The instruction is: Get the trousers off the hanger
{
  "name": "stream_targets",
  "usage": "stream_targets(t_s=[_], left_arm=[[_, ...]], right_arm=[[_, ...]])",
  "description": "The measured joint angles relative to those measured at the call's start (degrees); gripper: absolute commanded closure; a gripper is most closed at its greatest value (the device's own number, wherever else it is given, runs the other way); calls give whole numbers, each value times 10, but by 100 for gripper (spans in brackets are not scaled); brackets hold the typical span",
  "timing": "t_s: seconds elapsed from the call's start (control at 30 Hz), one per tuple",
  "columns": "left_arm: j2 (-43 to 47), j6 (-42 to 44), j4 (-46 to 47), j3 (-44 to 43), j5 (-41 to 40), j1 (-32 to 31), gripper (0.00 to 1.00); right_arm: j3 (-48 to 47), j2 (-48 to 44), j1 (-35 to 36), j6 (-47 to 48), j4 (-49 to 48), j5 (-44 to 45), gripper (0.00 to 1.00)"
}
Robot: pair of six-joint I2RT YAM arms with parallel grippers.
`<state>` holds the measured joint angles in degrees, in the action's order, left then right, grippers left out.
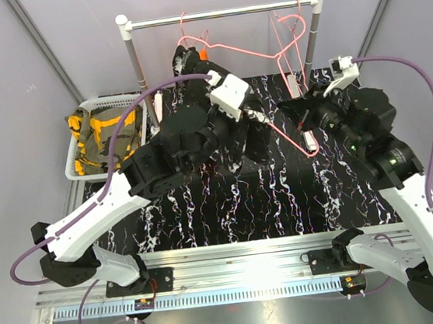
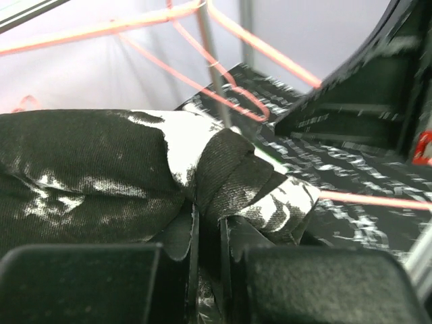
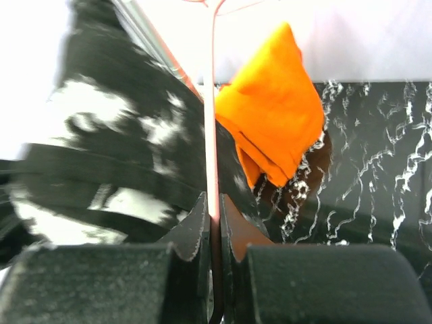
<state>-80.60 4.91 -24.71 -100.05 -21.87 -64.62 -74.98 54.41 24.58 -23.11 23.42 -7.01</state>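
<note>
My left gripper (image 1: 255,120) is shut on the black, white-speckled trousers (image 2: 101,169) at mid table; in the top view they (image 1: 255,140) bunch under the arm. A pink wire hanger (image 1: 244,50) slants down from the rack toward the right. My right gripper (image 1: 305,132) is shut on the hanger's wire (image 3: 210,101) above its lower end. The orange trousers (image 3: 270,121) hang on another hanger at the left of the rack, showing as a small orange patch (image 1: 203,54) in the top view. The olive-green and yellow trousers (image 1: 100,140) lie in a basket at the left.
A white-posted clothes rail (image 1: 223,13) spans the back, with another pink hanger (image 1: 292,24) on its right end. The white basket (image 1: 108,102) stands at the back left. A black marbled mat (image 1: 230,215) covers the table.
</note>
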Motion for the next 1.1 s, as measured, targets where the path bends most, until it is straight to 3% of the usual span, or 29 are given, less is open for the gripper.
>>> stream_targets(t_s=[0.23,0.4,0.57,0.6,0.7,0.8,1.1], left_arm=[[36,-22,25,25,112,7,84],[49,-29,64,61,190,5,66],[43,-38,79,66,235,1,28],[39,-38,85,66,238,0,25],[26,-47,102,64,241,-2,20],[2,-52,120,66,231,-6,20],[-37,-14,181,96,98,-55,16]], right_arm=[[-142,-6,-1,16,87,-44,100],[-207,-7,0,17,139,-81,100],[-227,1,-2,13,150,-99,100],[-227,3,-2,10,153,-101,100],[-227,13,-3,3,159,-100,100],[-226,21,-3,-1,163,-97,100],[-235,20,-4,-8,164,-75,100]])
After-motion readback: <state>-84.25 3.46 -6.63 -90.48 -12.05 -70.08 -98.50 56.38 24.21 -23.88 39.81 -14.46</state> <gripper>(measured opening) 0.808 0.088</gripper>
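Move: The left fingers pinch the black-and-white trousers by the waist end; the bulk of the trousers lies about 6 cm ahead, 5 cm to the left and some 4 cm lower. The right gripper, closed on the hanger, is about 8 cm to the right and 2 cm ahead. The orange trousers hang roughly 15 cm ahead, 7 cm left and 15 cm lower. From the right hand, the black-and-white trousers lie about 13 cm left and 4 cm ahead. The left hand eases back about 6 cm, swinging clockwise by some 25 degrees as its fingers spread wide and let the trousers out of their pinch, then goes to its right and down past where it began, turning partly back, to bring the open fingers round the cloth near the hanger's bar. Meanwhile the right hand keeps its grip on the hanger, draws it up and back in the first half second, then nearly holds still. ##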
